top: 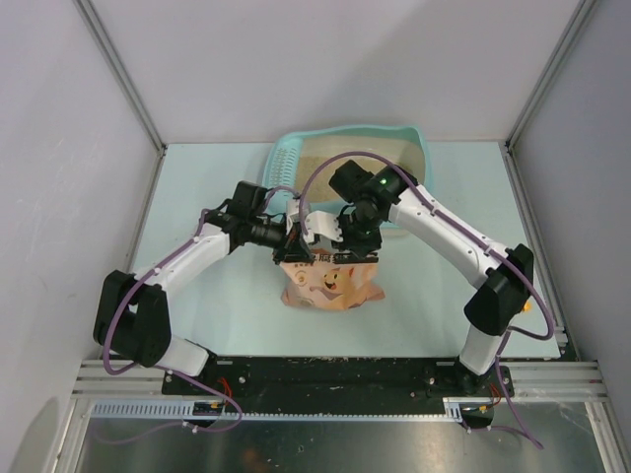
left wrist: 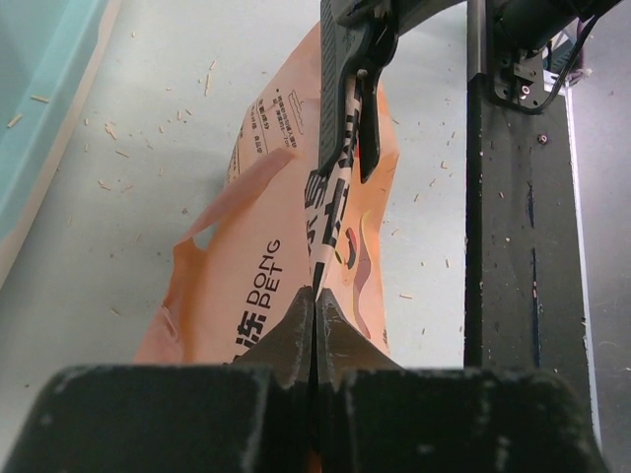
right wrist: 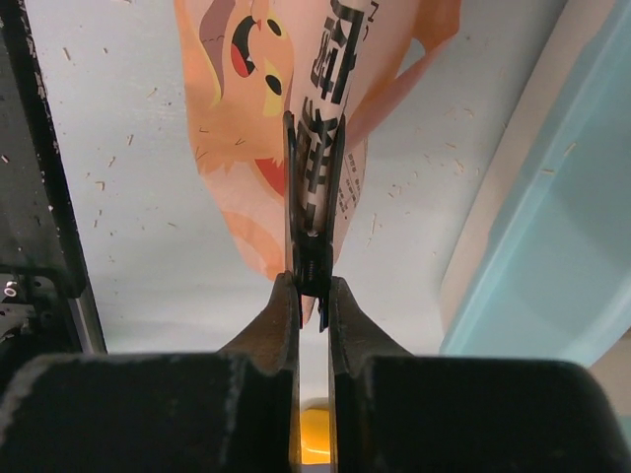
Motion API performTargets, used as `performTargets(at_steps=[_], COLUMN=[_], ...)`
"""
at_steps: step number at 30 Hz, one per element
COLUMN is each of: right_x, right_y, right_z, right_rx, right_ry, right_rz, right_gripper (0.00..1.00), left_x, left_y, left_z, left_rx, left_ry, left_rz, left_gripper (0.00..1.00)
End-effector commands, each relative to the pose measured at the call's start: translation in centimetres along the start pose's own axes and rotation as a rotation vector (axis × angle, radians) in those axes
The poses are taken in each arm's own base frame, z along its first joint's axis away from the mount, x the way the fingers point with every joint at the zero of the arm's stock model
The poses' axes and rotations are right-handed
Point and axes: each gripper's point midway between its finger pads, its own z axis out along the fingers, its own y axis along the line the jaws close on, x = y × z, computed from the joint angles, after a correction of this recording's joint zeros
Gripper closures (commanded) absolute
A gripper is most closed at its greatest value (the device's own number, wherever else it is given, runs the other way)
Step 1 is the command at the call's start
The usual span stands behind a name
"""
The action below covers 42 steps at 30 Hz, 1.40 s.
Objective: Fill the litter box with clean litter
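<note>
The light teal litter box (top: 419, 148) stands at the back of the table with beige clean litter (top: 365, 153) on its floor and its slotted grid (top: 285, 163) at the left end. In front of it stands the pink-orange pig bag (top: 330, 281). My left gripper (left wrist: 315, 296) is shut on the bag's (left wrist: 256, 266) folded top edge. My right gripper (right wrist: 314, 281) is shut on a black clip (right wrist: 314, 197) clamped on the same top edge of the bag (right wrist: 256, 128). The two grippers (top: 296, 236) (top: 347, 235) face each other above the bag.
The box wall shows at the left of the left wrist view (left wrist: 39, 59) and at the right of the right wrist view (right wrist: 562, 227). Small chips are scattered over the table (left wrist: 128, 148). A yellow-orange thing (right wrist: 315, 439) shows below my right jaws.
</note>
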Motion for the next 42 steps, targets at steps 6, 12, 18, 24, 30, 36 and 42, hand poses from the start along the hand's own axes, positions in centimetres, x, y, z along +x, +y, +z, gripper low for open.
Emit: performTargets(at_steps=[6, 12, 18, 24, 30, 36, 42], right_x=[-2.3, -3.1, -2.7, -1.3, -0.7, -0.6, -1.9], right_y=[0.8, 0.6, 0.7, 0.7, -0.4, -1.6, -3.1], right_z=[0.9, 0.9, 1.5, 2.4, 2.3, 0.1, -4.9], right_rx=[-0.074, -0.06, -0.059, -0.056, 0.01, 0.101, 0.202], right_ry=[-0.052, -0.062, -0.042, 0.021, 0.052, 0.032, -0.182], right_rz=[0.008, -0.002, 0.029, 0.052, 0.077, 0.09, 0.232], right_gripper=[1.0, 1.0, 1.0, 0.88, 0.63, 0.5, 0.41], left_x=[-2.8, -3.2, -3.3, -3.5, -3.5, -3.3, -3.4], left_y=[-1.1, -1.0, -1.0, -1.0, -0.8, -0.8, -0.5], left_z=[-0.8, -0.9, -0.8, -0.9, -0.9, -0.8, -0.8], left_rx=[0.03, 0.027, 0.031, 0.028, 0.023, 0.023, 0.015], left_ry=[-0.071, -0.076, -0.08, -0.08, -0.079, -0.076, -0.074], left_rz=[0.079, 0.085, 0.087, 0.088, 0.092, 0.085, 0.075], left_gripper=[1.0, 1.0, 1.0, 1.0, 1.0, 0.99, 0.96])
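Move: The black clip is held by its handles in the right fingers, its open jaws around the litter bag's folded top; the middle of that top lies about 5 cm left of the right hand, level fore and aft, some 3 cm lower. The litter box's middle is roughly 16 cm ahead of this hand, 1 cm left and 13 cm lower. From the left hand, pinching the bag's top corner, the clip's middle lies about 6 cm right, level fore and aft, 1 cm higher. The clip, jaws straddling the bag's folded top, is slid along it to the left by the right hand, about 1.5 cm towards the left fingers. There the right hand halts, opens about halfway and lets go of the handles, dipping roughly 1 cm as it does and starting to come back up. The left hand stays put, keeping its pinch on the bag's corner. ##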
